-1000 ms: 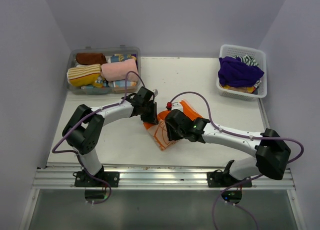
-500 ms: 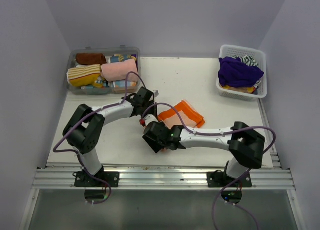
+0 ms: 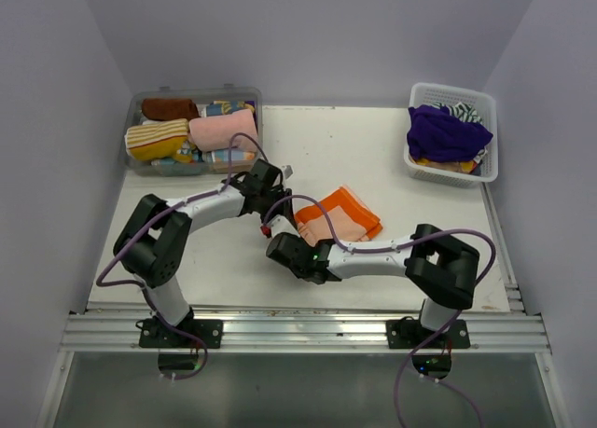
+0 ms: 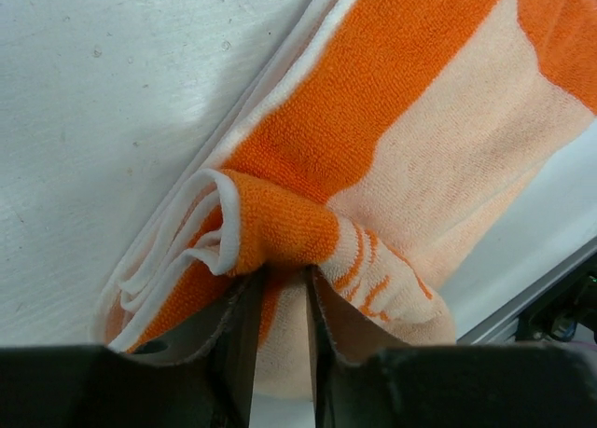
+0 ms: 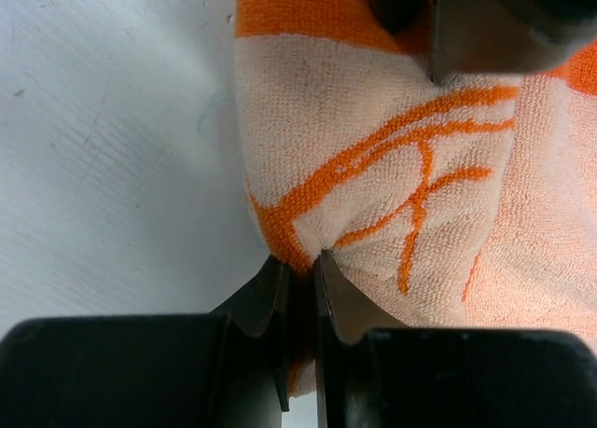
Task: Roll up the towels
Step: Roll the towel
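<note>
An orange-and-cream towel (image 3: pixel 340 214) lies folded mid-table, its left end bunched into a small roll (image 4: pixel 280 227). My left gripper (image 3: pixel 284 208) comes in from the left and is opening around the fabric just under that roll (image 4: pixel 280 339). Coming in from the right, my right gripper (image 3: pixel 298 234) pinches a fold at the towel's near-left corner (image 5: pixel 300 269), jaws almost together. The cream face with orange line print (image 5: pixel 392 167) fills the right wrist view, with a left finger (image 5: pixel 485 27) at the top.
A clear bin (image 3: pixel 140 163) at the back left holds several rolled towels. At the back right, a white basket (image 3: pixel 489 106) holds a purple towel (image 3: pixel 446 132) and others. The table's metal front rail (image 3: pixel 298 327) runs along the near edge.
The right gripper let go of the lifted towel, swung left and nearer, opened wide, then shut on the near-left corner. The towel now lies flat. The left gripper barely moved.
</note>
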Controlling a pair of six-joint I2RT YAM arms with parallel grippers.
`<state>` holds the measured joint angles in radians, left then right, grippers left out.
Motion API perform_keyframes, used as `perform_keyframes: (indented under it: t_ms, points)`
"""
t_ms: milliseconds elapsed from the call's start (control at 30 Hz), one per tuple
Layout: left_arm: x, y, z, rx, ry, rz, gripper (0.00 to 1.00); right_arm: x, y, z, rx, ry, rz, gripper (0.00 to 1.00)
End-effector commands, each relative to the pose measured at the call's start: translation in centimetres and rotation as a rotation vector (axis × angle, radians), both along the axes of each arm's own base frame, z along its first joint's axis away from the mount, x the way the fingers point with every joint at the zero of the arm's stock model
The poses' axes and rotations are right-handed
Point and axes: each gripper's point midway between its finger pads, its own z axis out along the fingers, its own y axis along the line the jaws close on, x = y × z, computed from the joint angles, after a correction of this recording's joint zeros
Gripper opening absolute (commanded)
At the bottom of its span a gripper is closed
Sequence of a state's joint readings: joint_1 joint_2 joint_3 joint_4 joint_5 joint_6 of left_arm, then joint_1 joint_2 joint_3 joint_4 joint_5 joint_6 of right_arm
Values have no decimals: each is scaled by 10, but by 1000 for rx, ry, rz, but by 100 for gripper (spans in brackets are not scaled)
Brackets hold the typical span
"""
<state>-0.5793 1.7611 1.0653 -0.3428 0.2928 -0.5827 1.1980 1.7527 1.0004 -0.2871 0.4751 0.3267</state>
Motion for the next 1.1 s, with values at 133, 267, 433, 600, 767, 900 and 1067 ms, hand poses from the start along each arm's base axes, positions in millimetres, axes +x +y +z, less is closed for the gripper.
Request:
perform_keyframes:
  t_ms: [133, 267, 433, 600, 767, 900, 1067]
  points:
    - [10, 12, 55, -174, -29, 14, 38, -12, 12, -1, 136, 98, -3, 0]
    - [13, 23, 70, -211, -38, 37, 41, -14, 17, 8, 202, 135, -10, 0]
    - [17, 40, 85, -246, -72, 65, 44, -16, 21, 16, 307, 212, -9, 0]
    - [22, 63, 99, -243, -104, 114, 56, -12, 22, 26, 413, 273, -13, 0]
    - [16, 74, 103, -239, -121, 147, 66, -10, 24, 36, 503, 321, -34, 0]
    - [6, 71, 91, -273, -83, 152, 68, -13, 26, 42, 558, 369, -36, 0]
    - [-2, 65, 85, -314, -65, 152, 79, -18, 26, 49, 645, 426, -51, 0]
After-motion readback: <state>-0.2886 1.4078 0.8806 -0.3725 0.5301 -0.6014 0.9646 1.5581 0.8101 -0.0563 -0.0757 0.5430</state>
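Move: The half-rolled orange towel's roll lies fore-and-aft between the hands. Its middle is about 4 cm back and 1 cm right of the left fingers, 1 cm lower, and about 5 cm ahead and 2 cm left of the right fingers, level with them. Its flat tail lies about 13 cm right of the left hand and 2 cm ahead; the pink rolled towel in the bin is some 22 cm ahead, 15 cm left and 5 cm higher. The left fingers come free of the roll's far end, opening wide as the hand climbs about 10 cm and swings left some 7 cm, then dips and draws back a little. The right hand keeps its pinch on the near left edge, raising it roughly 2.5 cm while the wrist rolls some 35 degrees, left side rising, until its fingers slant more to the left than forward. ##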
